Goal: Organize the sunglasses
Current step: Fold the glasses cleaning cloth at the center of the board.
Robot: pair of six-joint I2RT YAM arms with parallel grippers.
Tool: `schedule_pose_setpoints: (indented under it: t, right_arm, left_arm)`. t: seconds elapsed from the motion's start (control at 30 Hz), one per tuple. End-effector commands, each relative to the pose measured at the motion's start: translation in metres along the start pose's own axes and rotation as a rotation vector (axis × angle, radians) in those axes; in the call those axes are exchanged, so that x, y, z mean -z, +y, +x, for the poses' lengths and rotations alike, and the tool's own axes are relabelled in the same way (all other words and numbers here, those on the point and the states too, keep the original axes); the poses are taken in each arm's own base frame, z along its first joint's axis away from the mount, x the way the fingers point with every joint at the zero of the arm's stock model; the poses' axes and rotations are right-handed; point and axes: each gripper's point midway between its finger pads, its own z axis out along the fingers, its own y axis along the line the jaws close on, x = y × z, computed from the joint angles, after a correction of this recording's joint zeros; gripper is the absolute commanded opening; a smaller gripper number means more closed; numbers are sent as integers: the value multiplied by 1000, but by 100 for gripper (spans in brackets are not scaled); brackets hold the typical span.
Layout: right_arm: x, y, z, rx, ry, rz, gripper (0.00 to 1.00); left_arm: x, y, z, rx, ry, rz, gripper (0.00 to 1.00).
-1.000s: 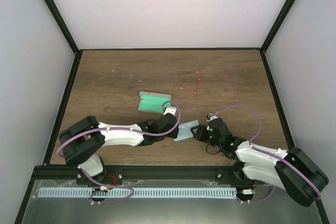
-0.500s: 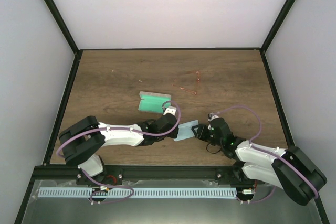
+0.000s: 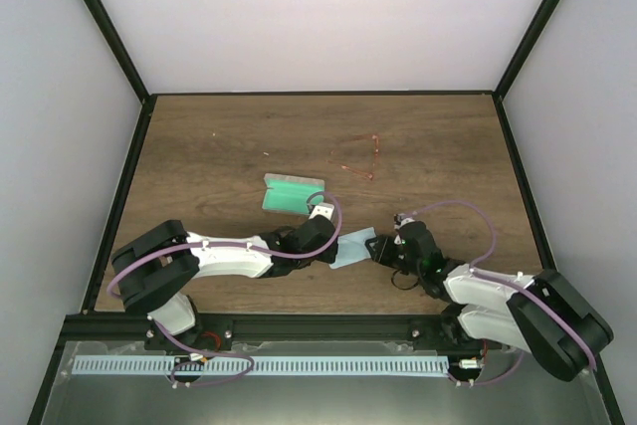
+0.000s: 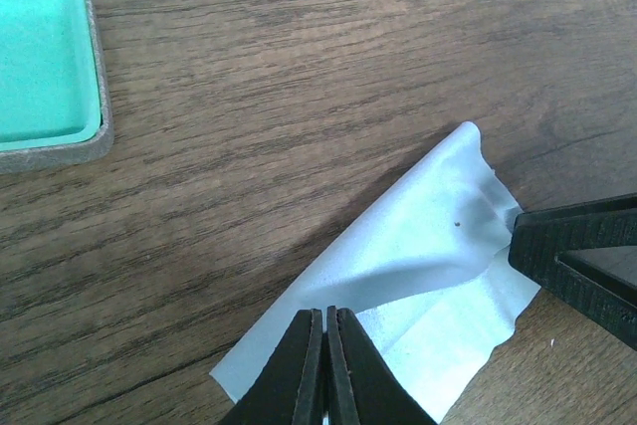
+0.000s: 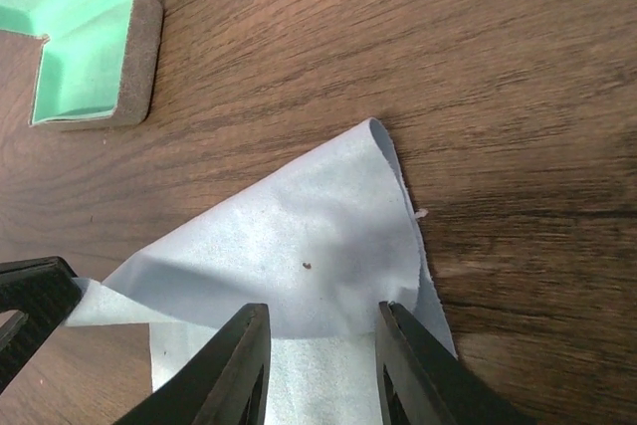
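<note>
The sunglasses, a thin red wire frame, lie on the table beyond the case, far from both grippers. The pale blue cloth lies folded over between the two grippers. My left gripper is shut on the cloth's lifted edge, and the fold rises to its tips. My right gripper is open at the opposite side, with both fingers over the cloth, side by side along the fold's edge. One of its fingers touches the cloth's right edge in the left wrist view.
The open grey case with green lining sits just beyond the left gripper, seen as the case at the upper left and the case at the top left. Black frame posts edge the wooden table.
The right gripper has edged slightly closer to the cloth and its jaws have narrowed a little. The left gripper and the sunglasses have not moved.
</note>
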Motion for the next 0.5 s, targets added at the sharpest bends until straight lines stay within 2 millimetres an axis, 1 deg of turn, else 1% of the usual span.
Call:
schedule_pose_setpoints:
  t: [0.0, 0.1, 0.27, 0.47]
  right_arm:
    - [-2, 8, -9, 15, -14, -13, 29]
    - [-5, 7, -10, 17, -10, -6, 25]
    - [-8, 5, -10, 21, -5, 12, 13]
    - [-6, 3, -16, 29, -30, 40, 2]
  left_arm:
    - [5, -7, -4, 8, -19, 30, 4]
    - [5, -6, -4, 8, -18, 29, 4]
    - [6, -6, -4, 8, -21, 30, 4]
    - [6, -5, -4, 9, -23, 29, 4]
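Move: The flap edge near the cleaning cloth's right end lies just under the right fingertips, about 1 cm ahead and 1 cm below, while the cloth's middle is roughly 4 cm to this hand's left. The open green case is some 11 cm ahead of it and 16 cm left; the sunglasses lie about 18 cm ahead and 3 cm left. From the left hand, already holding the flap's other corner raised, that edge is about 8 cm right, 3 cm ahead and 3 cm lower. The right hand sinks slowly by about 1 cm onto the right end of the cloth, easing forward by under half a centimetre, while its fingers close from about a third open to nearly shut and pinch the upper flap near its edge. The left hand stays in place beside it with its fingers shut, keeping its hold on the flap's left corner just above the table, its wrist unturned. ##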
